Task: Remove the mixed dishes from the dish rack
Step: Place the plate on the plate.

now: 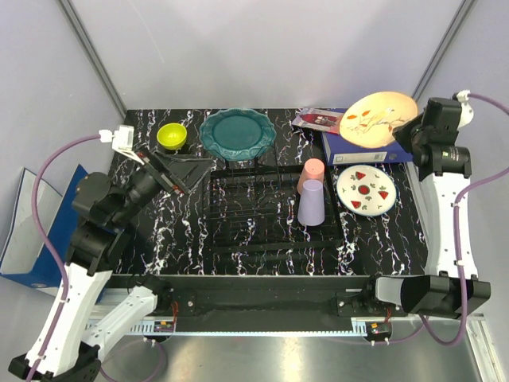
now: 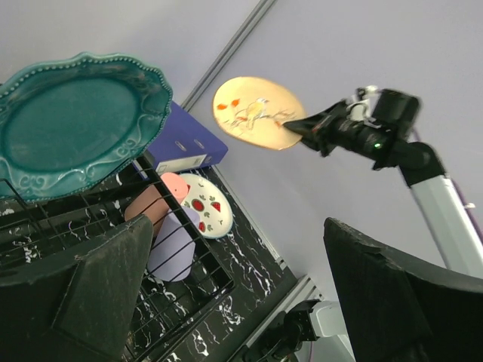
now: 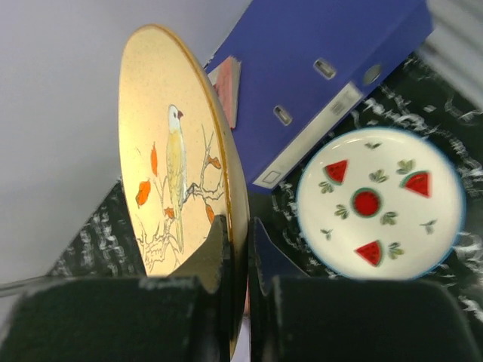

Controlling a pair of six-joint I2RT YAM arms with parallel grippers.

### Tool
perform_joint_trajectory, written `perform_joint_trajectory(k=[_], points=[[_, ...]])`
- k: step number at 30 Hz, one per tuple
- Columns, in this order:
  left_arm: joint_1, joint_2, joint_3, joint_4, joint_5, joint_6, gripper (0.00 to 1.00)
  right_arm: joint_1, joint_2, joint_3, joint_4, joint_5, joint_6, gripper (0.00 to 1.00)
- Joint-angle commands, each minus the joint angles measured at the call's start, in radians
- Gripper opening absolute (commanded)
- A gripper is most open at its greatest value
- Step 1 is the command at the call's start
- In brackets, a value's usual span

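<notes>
My right gripper [image 3: 240,241] is shut on the rim of the cream-orange bird plate [image 3: 170,173], holding it on edge in the air above the blue binder [image 1: 362,147]. The white plate [image 1: 366,190] with red-green marks lies on the table right of the dish rack [image 1: 270,231]. A teal scalloped plate [image 1: 237,133] leans at the rack's far end. The pink cup [image 1: 311,173] and lavender cup [image 1: 311,202] stand at the rack's right side. A small yellow bowl [image 1: 172,136] sits on the table at the far left. My left gripper [image 1: 184,171] hangs open and empty left of the rack.
A small red-patterned booklet [image 1: 316,120] lies beside the binder at the back right. Grey walls close in the table at the back and sides. A blue object [image 1: 36,231] leans off the table's left edge.
</notes>
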Motion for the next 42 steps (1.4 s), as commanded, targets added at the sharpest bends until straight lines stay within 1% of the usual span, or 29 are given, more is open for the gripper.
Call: perform_joint_trajectory(k=[1,3,4,6,7,9,13,15,19,28,42], points=[[0.002,-0.008,-0.025,0.04,0.02,0.026,0.99,-0.073,-0.085,-0.164,0.393,-0.244,0.195,0.0],[-0.001,0.0,-0.047,0.041,0.025,0.021,0.99,-0.129,-0.119,-0.273,0.481,-0.31,0.246,0.0],[0.001,0.003,-0.054,0.043,0.029,0.018,0.99,-0.149,-0.126,-0.377,0.548,-0.324,0.295,0.0],[0.001,0.012,-0.07,0.044,0.041,0.014,0.99,-0.174,-0.159,-0.474,0.613,-0.335,0.318,0.0],[0.001,0.015,-0.073,0.046,0.046,0.014,0.99,-0.18,-0.171,-0.549,0.648,-0.326,0.326,0.0],[0.001,0.022,-0.081,0.047,0.048,0.015,0.99,-0.186,-0.195,-0.631,0.68,-0.309,0.327,0.0],[0.001,0.035,-0.09,0.055,0.054,0.012,0.99,-0.197,-0.199,-0.717,0.716,-0.307,0.335,0.0],[0.001,0.037,-0.107,0.07,0.058,0.0,0.99,-0.197,-0.202,-0.771,0.784,-0.305,0.34,0.0],[0.001,0.037,-0.13,0.083,0.06,-0.006,0.99,-0.199,-0.209,-0.831,0.817,-0.295,0.334,0.0],[0.001,0.038,-0.176,0.092,0.06,-0.006,0.99,-0.214,-0.173,-0.95,0.909,-0.273,0.343,0.0],[0.001,0.043,-0.217,0.093,0.069,-0.016,0.99,-0.214,-0.171,-1.061,0.943,-0.212,0.35,0.0]])
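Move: The watermelon plate, where the bird plate in the right hand is to go, lies some 31 cm below that hand and 3 cm to its left, level with it fore and aft. The binder is about 17 cm ahead of the hand; the purple cup is 22 cm left and 4 cm back. From the empty left hand, the teal plate is roughly 26 cm ahead, 13 cm right and 28 cm below. Still pinching the bird plate by its rim, the right hand sinks about 26 cm towards the watermelon plate, fast at first, then slower, easing back some 5 cm while rolling its left side up roughly 20 degrees. The open left hand sinks about 10 cm towards the teal plate, edging forward and tipping down. ##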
